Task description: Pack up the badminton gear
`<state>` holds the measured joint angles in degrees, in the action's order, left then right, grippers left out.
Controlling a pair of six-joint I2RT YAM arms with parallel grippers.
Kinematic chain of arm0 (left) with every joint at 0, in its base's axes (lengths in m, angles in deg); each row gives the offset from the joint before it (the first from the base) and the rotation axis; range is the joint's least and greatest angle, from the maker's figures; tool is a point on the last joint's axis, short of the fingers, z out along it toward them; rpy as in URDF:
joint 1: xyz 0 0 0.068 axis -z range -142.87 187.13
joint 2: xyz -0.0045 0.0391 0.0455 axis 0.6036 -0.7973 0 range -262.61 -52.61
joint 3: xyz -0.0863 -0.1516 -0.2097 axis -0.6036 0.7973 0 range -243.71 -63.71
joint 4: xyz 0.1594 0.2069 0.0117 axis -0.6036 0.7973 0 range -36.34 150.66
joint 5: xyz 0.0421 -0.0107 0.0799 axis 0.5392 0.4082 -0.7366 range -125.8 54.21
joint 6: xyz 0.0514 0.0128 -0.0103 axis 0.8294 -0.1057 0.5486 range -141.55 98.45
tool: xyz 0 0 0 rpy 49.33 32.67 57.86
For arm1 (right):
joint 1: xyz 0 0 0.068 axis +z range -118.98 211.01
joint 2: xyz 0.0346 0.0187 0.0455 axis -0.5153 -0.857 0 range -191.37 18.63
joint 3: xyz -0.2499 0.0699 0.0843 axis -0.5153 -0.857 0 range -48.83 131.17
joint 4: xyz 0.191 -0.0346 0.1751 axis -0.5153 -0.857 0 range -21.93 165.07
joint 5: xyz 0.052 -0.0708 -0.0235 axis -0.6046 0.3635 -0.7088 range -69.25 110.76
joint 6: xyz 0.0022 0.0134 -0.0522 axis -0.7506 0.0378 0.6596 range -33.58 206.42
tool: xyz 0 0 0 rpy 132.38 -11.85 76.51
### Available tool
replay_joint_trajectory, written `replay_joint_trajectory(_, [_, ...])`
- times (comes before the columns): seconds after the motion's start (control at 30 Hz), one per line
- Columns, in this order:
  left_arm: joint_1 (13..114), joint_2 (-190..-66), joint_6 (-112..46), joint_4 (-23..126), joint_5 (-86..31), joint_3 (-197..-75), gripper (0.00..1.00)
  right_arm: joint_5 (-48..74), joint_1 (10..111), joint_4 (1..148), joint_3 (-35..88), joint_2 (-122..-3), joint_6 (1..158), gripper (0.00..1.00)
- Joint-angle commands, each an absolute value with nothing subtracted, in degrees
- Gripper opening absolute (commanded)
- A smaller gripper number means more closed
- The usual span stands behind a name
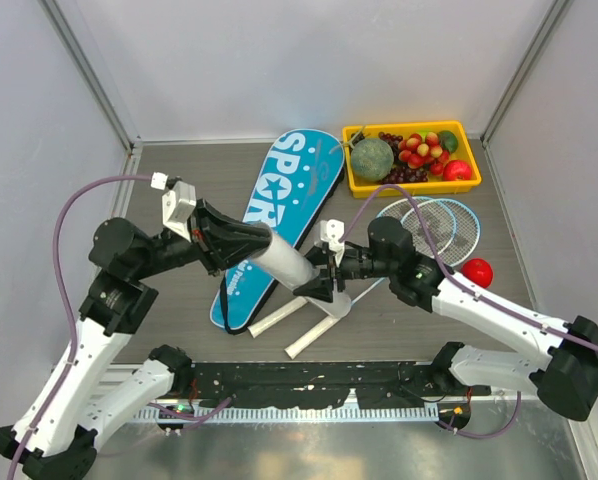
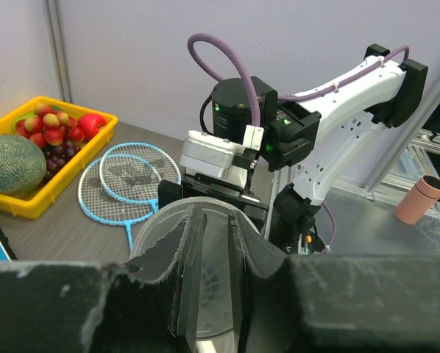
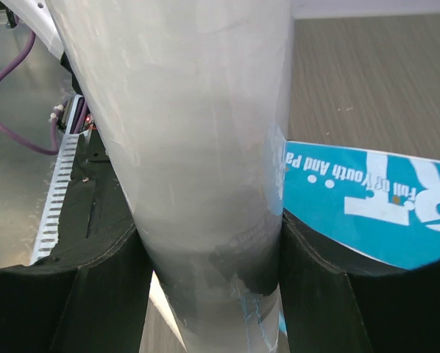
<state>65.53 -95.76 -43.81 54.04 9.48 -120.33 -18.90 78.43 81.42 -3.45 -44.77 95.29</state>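
The long white tube (image 1: 297, 264) is held off the table, slanting down to the right. My right gripper (image 1: 324, 283) is shut on its lower part, and the tube (image 3: 190, 110) fills the space between the two pads (image 3: 316, 294). My left gripper (image 1: 262, 243) is at the tube's upper mouth. Its fingertips (image 2: 216, 213) stand close together inside the rim (image 2: 143, 239). Two light-blue rackets (image 1: 434, 222) (image 2: 124, 180) lie on the table, white handles (image 1: 277, 318) under the tube. The blue SPORT bag (image 1: 289, 195) (image 3: 367, 191) lies flat behind.
A yellow tray (image 1: 409, 188) (image 2: 29, 206) of fruit stands at the back right. A red round fruit (image 1: 476, 272) lies beside my right forearm. A tan cylinder (image 2: 420, 198) rests on the metal surface beyond the right arm.
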Motion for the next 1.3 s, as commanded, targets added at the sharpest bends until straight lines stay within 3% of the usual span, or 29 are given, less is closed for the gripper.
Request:
replay_joint_trajectory(0.0, [66.4,-100.2,-43.8,77.4,11.8,-126.5,0.24,-19.6,79.3,94.8,5.1,-38.4,100.7,0.39])
replay_joint_trajectory(0.13, [66.4,-102.5,-42.4,85.6,9.6,-136.2,0.27,-18.9,79.3,93.7,5.1,-37.4,100.4,0.39])
replay_joint_trajectory(0.23, [66.4,-101.5,-44.0,84.4,7.0,-139.7,0.38,-18.6,79.3,95.6,4.0,-37.5,96.7,0.39])
replay_joint_trajectory(0.53, [66.3,-103.4,-42.0,88.6,3.9,-151.1,0.45,-17.1,79.4,102.0,1.2,-39.1,87.4,0.39])
replay_joint_trajectory(0.77, [66.2,-96.2,-38.6,83.2,-1.6,-141.2,0.81,-11.5,79.4,105.9,2.7,-40.3,75.7,0.41])
replay_joint_trajectory(0.87, [66.3,-94.8,-38.0,80.9,-0.1,-137.4,0.88,-8.8,79.3,110.2,2.6,-41.2,69.7,0.41])
replay_joint_trajectory(1.1, [66.3,-94.6,-37.2,77.2,7.3,-128.1,0.92,6.1,79.4,115.1,2.9,-42.0,53.1,0.44])
replay_joint_trajectory(1.27, [66.4,-95.2,-38.9,73.1,8.9,-122.6,0.92,8.3,79.3,121.1,3.5,-44.3,46.8,0.44])
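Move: The shuttlecock tube is in the right hand, lidded end sloping up to the left. The tube's middle is about 2 cm left of that hand, level fore and aft, 3 cm above. From the nearly shut left hand, up at the lid, that middle lies some 12 cm right, level fore and aft, 14 cm lower. On the table some 40 cm below the left hand are the racket handles, 9 cm right, and the racket bag's middle, 28 cm ahead, 3 cm right. The right hand keeps its grip on the tube and lifts it about 16 cm, reaching forward slightly near the end, while its wrist rolls its left side up some 35 degrees and tips so that the lidded end swings up and leans outward. The left hand comes away from the lid, rising about 8 cm and drawing a little back and left, then opens wide and sinks some 13 cm to finish with spread fingers facing the tube's lower part, not yet closed on it. ##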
